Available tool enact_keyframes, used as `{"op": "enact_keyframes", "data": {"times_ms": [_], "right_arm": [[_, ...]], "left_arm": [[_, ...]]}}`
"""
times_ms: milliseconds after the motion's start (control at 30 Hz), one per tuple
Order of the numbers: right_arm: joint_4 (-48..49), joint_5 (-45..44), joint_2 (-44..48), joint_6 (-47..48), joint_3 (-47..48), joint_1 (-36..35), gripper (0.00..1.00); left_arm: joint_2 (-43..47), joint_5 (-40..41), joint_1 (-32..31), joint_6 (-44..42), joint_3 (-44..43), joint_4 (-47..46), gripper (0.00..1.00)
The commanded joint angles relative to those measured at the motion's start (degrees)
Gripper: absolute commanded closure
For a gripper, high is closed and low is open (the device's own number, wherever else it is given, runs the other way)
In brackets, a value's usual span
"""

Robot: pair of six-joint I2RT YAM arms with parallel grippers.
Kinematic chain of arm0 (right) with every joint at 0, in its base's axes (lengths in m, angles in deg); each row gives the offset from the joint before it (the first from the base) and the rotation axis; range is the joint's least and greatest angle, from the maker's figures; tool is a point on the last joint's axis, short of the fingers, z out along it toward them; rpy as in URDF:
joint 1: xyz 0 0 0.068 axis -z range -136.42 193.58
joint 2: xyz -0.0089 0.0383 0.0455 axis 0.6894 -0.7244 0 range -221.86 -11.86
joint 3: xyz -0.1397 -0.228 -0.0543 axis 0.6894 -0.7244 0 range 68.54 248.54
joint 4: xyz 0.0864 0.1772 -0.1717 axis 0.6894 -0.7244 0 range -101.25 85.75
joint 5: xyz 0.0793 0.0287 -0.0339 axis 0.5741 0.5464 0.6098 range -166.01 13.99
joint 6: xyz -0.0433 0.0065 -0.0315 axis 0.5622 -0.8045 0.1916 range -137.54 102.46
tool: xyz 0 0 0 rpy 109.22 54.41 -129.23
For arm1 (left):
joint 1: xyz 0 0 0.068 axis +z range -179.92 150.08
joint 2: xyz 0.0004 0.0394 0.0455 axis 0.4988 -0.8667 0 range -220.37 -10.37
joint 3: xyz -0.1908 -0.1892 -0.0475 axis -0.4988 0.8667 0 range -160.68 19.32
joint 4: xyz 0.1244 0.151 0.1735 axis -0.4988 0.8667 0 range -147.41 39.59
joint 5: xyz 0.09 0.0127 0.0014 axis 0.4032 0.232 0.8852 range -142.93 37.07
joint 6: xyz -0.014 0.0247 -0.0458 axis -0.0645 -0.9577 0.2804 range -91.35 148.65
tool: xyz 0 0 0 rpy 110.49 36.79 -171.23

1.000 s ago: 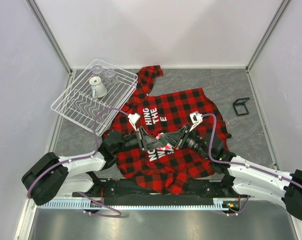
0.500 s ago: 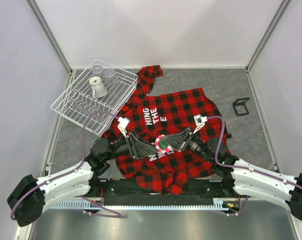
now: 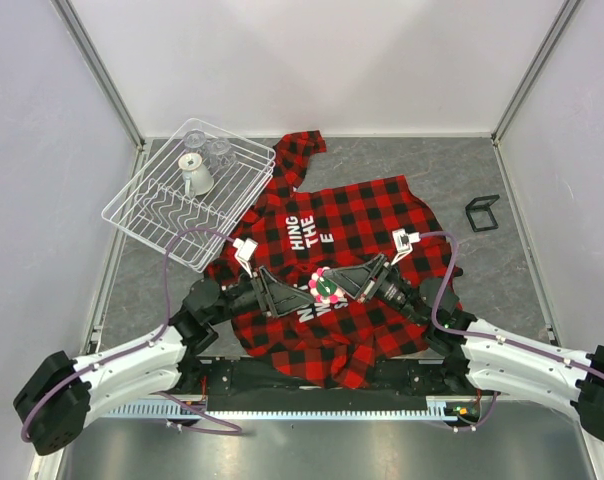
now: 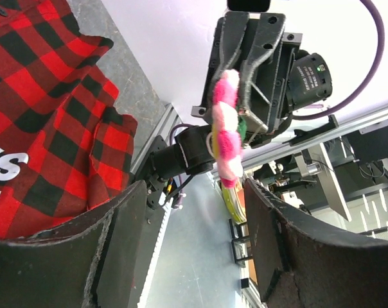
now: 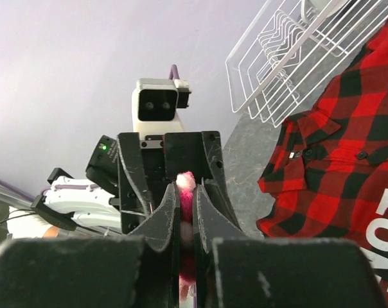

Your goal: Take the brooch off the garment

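Observation:
The brooch (image 3: pixel 328 287), a pink-and-white flower pin with a bit of green, hangs above the middle of the garment (image 3: pixel 367 215), a red-and-black plaid shirt with white letters. My right gripper (image 3: pixel 340 288) is shut on it. In the right wrist view the brooch (image 5: pixel 185 182) sits squeezed between the two fingers (image 5: pixel 163 215). My left gripper (image 3: pixel 300 291) faces it from the left, open and apart from it. In the left wrist view the brooch (image 4: pixel 225 131) shows edge-on in the right gripper's jaws, beyond my wide-spread left gripper (image 4: pixel 194 247). The garment (image 4: pixel 33 96) lies below.
A white wire dish rack (image 3: pixel 142 215) holding a cup (image 3: pixel 196 176) and glasses sits at the back left, over the shirt's sleeve edge. A small black frame (image 3: pixel 482 213) stands on the grey table at the right. Walls close in the back and both sides.
My left gripper has opened, let go of the brooch and drawn back to the left. The right gripper has kept its hold on the brooch and shifted slightly.

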Motion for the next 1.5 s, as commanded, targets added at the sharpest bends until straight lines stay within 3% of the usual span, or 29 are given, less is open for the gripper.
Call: {"op": "enact_keyframes", "data": {"times_ms": [0, 133, 300, 533, 600, 733, 900, 933, 1033, 1067, 1167, 1467], "right_arm": [[4.94, 1.42, -0.54, -2.52, -0.3, -0.14, 1.0], [5.56, 2.03, -1.24, -2.52, 0.23, -0.14, 1.0], [5.29, 1.86, -1.25, -2.34, -0.47, -0.14, 1.0], [5.56, 2.47, -1.42, -2.43, -0.47, -0.14, 1.0], [5.82, 2.74, -1.68, -2.52, -0.47, -0.23, 1.0], [6.7, 3.35, -2.21, -2.96, -0.3, -0.14, 1.0], [5.56, 4.49, -2.74, -2.87, 0.84, -0.14, 1.0], [5.47, 4.76, -2.91, -2.7, 1.02, -0.14, 1.0], [1.18, 5.02, -1.95, -1.56, 2.16, -0.14, 0.88], [-1.88, 4.85, -1.6, -0.68, 2.69, -0.06, 0.77], [-6.99, 3.79, 1.38, 0.73, 3.04, -0.06, 0.61], [-14.48, 6.59, 8.68, 4.95, 3.13, 1.61, 0.35]], "left_arm": [[-2.14, -0.44, 0.6, -0.18, -2.39, -5.79, 0.33], [-6.0, -1.23, 0.69, 1.57, -2.48, -10.18, 0.38], [-9.0, -2.81, 0.86, 3.86, -1.69, -17.12, 0.36], [-9.09, -2.29, 0.86, 3.86, -1.51, -17.22, 0.37], [-9.35, -2.2, 0.86, 3.95, -1.87, -17.31, 0.42], [-10.58, -2.81, 0.86, 4.3, -2.66, -17.83, 0.62], [-12.42, -3.42, 0.86, 5.27, -1.78, -20.99, 0.76], [-12.6, -3.69, 0.86, 5.44, -1.78, -21.78, 0.85], [-12.34, -4.31, 0.86, 5.53, -1.87, -20.92, 0.98], [-12.16, -4.39, 0.95, 5.62, -1.87, -20.3, 0.98], [-10.94, -4.39, 0.95, 5.45, -1.52, -17.85, 0.98], [-10.22, -7.82, 1.74, 3.86, -2.66, -12.65, 0.98]]}}
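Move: The brooch, already off the garment, hangs in the right hand's shut fingertips; its middle lies about 2 cm to that hand's left, 1 cm back and 1 cm lower. From the open left hand it is some 4 cm to the right, 2 cm ahead and 2 cm above, with the right fingertips about 7 cm to the right, 3 cm ahead and 3 cm up. The "NOT WAS" lettering lies roughly 20 cm below the left hand, 4 cm ahead and 3 cm to the right. Easing towards the brooch by about 1 cm to its right and 1.5 cm up, the left hand brings its parted fingers round the rim and shuts them, pinching it edge-on, while the right hand holds the brooch out nearly still. Only then do the right fingers open to over half, let go and draw off some 1.5 cm to the right and 1 cm back. ##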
